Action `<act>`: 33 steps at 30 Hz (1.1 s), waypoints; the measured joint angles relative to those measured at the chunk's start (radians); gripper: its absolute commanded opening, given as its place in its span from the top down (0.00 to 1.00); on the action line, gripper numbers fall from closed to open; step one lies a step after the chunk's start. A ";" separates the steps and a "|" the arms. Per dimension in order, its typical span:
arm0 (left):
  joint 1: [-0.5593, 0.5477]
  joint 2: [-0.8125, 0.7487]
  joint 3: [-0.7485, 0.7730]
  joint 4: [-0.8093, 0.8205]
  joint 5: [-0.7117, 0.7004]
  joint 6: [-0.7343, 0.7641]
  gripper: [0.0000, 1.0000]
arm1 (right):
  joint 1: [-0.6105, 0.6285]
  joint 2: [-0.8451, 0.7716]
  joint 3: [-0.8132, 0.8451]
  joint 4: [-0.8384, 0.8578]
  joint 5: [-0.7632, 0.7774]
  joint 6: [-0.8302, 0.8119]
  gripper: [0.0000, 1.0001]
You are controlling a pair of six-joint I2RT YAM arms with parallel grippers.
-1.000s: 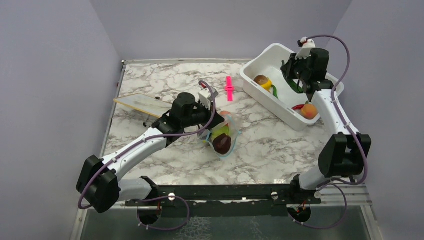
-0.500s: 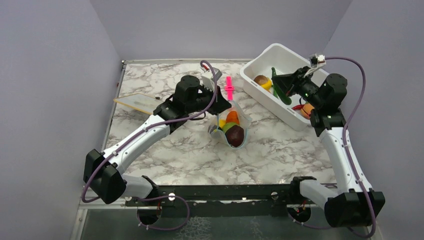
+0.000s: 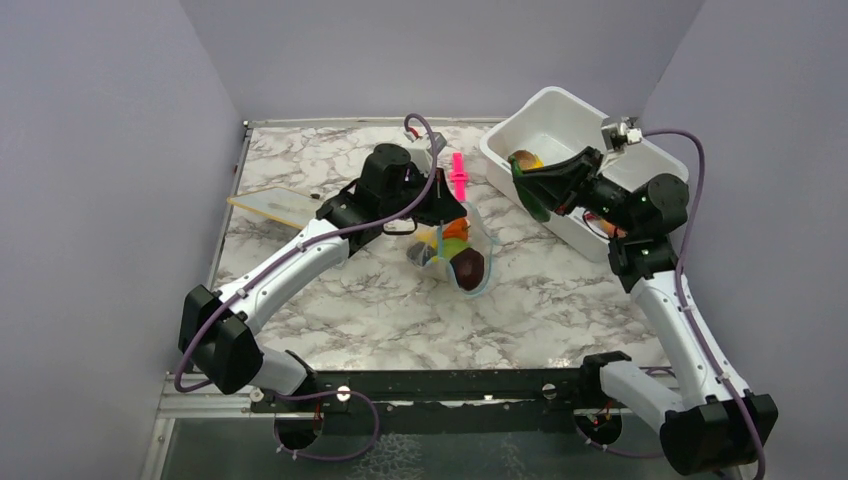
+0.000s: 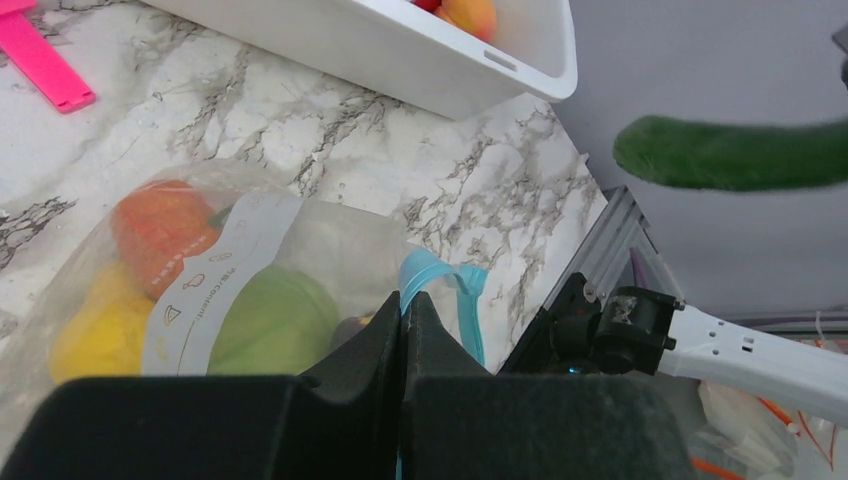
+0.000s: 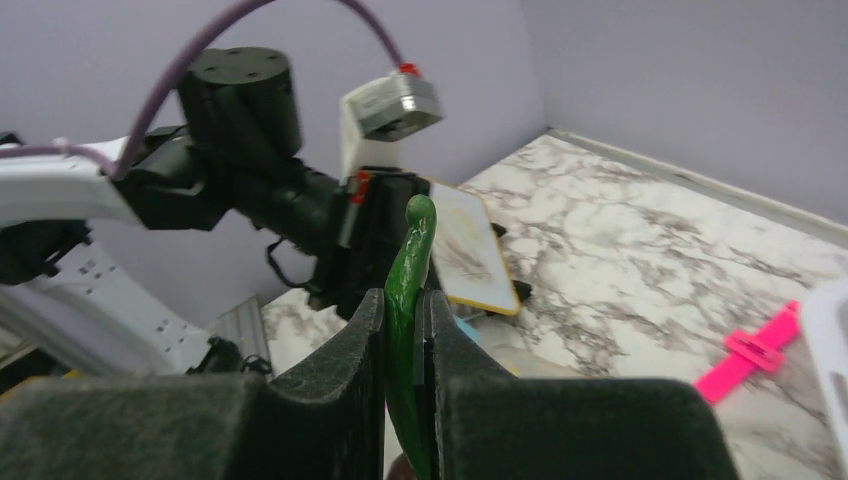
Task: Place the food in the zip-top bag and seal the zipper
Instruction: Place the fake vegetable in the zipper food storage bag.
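The zip-top bag (image 3: 462, 257) hangs tilted over the marble, its mouth facing right. My left gripper (image 3: 438, 212) is shut on its light blue zipper (image 4: 442, 276) edge. Inside the bag (image 4: 250, 250) lie orange, yellow, green and dark brown food pieces. My right gripper (image 3: 540, 180) is shut on a long thin green food piece (image 3: 523, 193), held in the air between the tub and the bag. In the right wrist view the green piece (image 5: 411, 245) stands pinched between the jaws of the gripper (image 5: 403, 296). In the left wrist view the green piece (image 4: 730, 152) hovers at the upper right.
A white tub (image 3: 560, 105) stands at the back right with a yellow-brown piece (image 3: 526, 160) in it. The left wrist view shows an orange piece (image 4: 470, 12) there. A pink clip (image 3: 458, 173) lies behind the bag. A pale board (image 3: 275, 206) lies at the left.
My right arm has lifted the green piece out of the tub and swung it left toward the bag. My left gripper has lifted the bag's edge a little.
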 measured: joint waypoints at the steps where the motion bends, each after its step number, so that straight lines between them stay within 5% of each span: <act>1: 0.002 0.005 0.004 -0.002 0.000 -0.005 1.00 | 0.022 0.000 -0.005 0.025 -0.012 0.009 0.99; 10: 0.036 0.021 0.008 -0.007 0.006 -0.056 1.00 | 0.253 0.042 -0.065 0.258 -0.066 0.032 0.99; 23: 0.082 0.018 -0.018 0.078 0.117 -0.164 1.00 | 0.372 0.166 -0.147 0.613 -0.185 0.022 0.99; 33: 0.093 0.018 -0.034 0.121 0.183 -0.216 1.00 | 0.432 0.269 -0.138 0.632 -0.245 -0.056 0.99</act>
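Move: The cucumber held in the right gripper is bound for the bag's open mouth, about 10 cm to the left, 7 cm back and 13 cm below. The left gripper holding the rim is some 10 cm left of the right hand, level fore-and-aft and 10 cm lower. The white bin lies roughly 26 cm ahead, 18 cm right and 33 cm below. From the left hand the mouth's middle is about 7 cm back, straight behind and 3 cm lower. Swing the right gripper left and back, about 13 cm left and 9 cm back, carrying the gripped cucumber from beside the bin to over the bag's mouth; sink some 5 cm in the later part while turning the wrist nearly 40 degrees counter-clockwise. Keep the left fingers shut on the bag's rim, nearly in place, and tilt that wrist roughly 15 degrees. ##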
